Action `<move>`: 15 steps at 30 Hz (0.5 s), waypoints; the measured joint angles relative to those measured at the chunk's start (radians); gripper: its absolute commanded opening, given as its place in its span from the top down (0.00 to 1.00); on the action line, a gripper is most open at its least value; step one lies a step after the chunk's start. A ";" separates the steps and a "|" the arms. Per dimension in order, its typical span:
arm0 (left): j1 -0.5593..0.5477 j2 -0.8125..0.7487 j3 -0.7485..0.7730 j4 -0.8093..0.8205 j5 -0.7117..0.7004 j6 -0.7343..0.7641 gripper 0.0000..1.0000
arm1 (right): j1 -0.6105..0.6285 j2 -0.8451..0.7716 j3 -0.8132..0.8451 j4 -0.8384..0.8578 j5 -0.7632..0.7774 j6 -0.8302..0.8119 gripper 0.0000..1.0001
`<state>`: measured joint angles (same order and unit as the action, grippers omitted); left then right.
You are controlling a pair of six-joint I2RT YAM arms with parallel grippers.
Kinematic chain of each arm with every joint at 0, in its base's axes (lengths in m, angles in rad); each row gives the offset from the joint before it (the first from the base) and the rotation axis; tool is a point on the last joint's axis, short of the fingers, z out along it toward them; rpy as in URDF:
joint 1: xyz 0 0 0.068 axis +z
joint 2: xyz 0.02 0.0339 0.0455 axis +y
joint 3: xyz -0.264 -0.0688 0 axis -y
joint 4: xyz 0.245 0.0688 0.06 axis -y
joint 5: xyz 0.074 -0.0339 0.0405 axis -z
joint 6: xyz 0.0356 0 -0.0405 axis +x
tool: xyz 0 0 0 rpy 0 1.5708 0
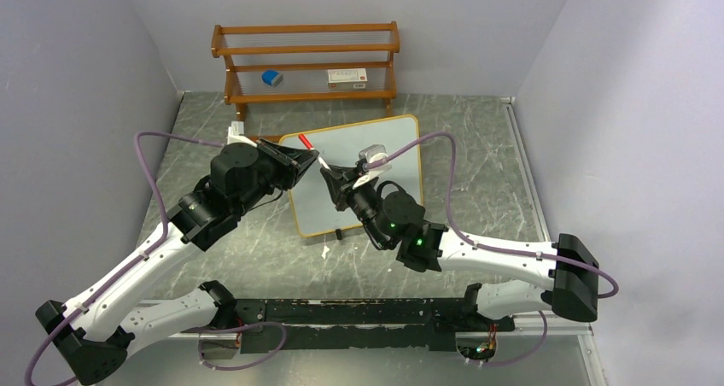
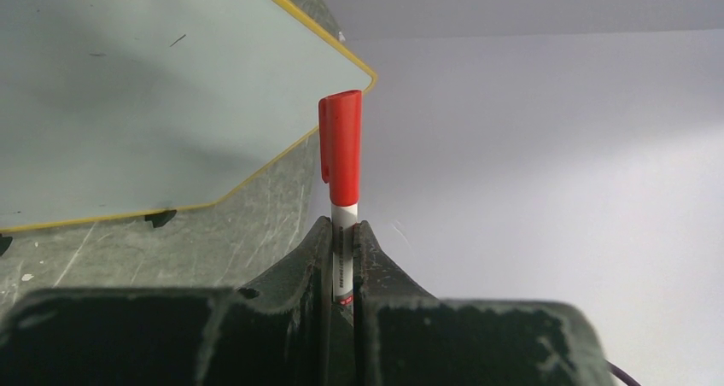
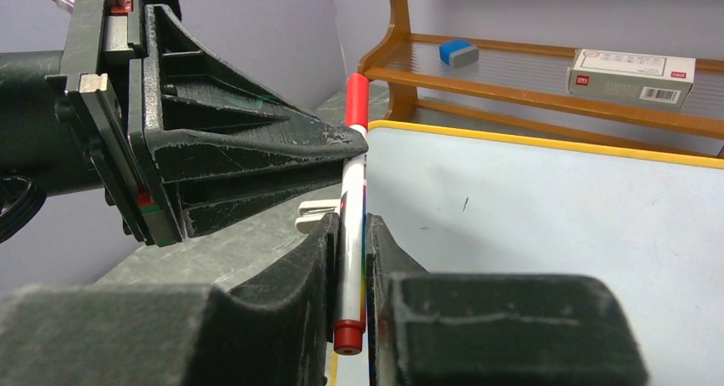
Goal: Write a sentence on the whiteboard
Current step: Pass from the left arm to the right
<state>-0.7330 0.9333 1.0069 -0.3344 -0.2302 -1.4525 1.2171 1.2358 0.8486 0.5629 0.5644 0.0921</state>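
The whiteboard (image 1: 384,147), white with a thin yellow frame, lies flat on the table beyond both arms. Over its left part, a white marker with a red cap (image 1: 312,143) is held by both grippers at once. My left gripper (image 2: 343,225) is shut on the barrel just below the red cap (image 2: 341,151). My right gripper (image 3: 351,224) is shut on the lower barrel (image 3: 352,198), and the red tail plug shows between its fingers. The left gripper's fingertips (image 3: 354,143) sit right beside the right one's. The cap is on the marker.
A brown wooden slatted rack (image 1: 307,61) stands against the back wall, with a blue eraser (image 1: 271,78) and a white box (image 1: 347,78) on its shelf. A small white piece (image 3: 320,215) lies on the table by the board's edge. Grey walls close in both sides.
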 measured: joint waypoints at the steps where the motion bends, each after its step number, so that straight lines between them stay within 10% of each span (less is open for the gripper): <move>1: 0.000 0.000 0.000 0.000 -0.002 0.001 0.91 | 0.000 0.000 0.000 0.000 -0.002 0.000 1.00; 7: -0.003 0.000 0.000 -0.007 -0.013 0.071 0.54 | -0.020 -0.011 -0.002 -0.024 -0.060 0.006 1.00; 15: -0.004 -0.017 0.069 -0.032 -0.059 0.453 0.30 | -0.140 -0.118 -0.002 -0.197 -0.260 0.062 1.00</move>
<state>-0.7368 0.9161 1.0763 -0.3668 -0.2893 -0.9997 1.0767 1.1175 0.8471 0.3660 0.3042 0.1543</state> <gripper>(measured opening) 0.657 0.162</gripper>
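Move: The marker is in both grips, cap pointing forward and left. Its middle is at the left fingers; from the right hand, which grips its tail end, it is about 3 cm ahead, 2 cm left and 1 cm higher. Beneath lies the whiteboard, its middle some 16 cm ahead, 6 cm right and 24 cm below the right hand; from the left hand, roughly 13 cm ahead, 8 cm right and 24 cm below. Leftward and up, by about 2 cm in all, the left hand comes free of the marker, its fingers spreading from nearly shut to well open while the wrist rolls its left side up and its tips upward, some 25 degrees altogether. The right fingers keep their grip on the tail end and carry the marker about 2 cm to the right, away from the opening hand, swinging slightly counter-clockwise. ##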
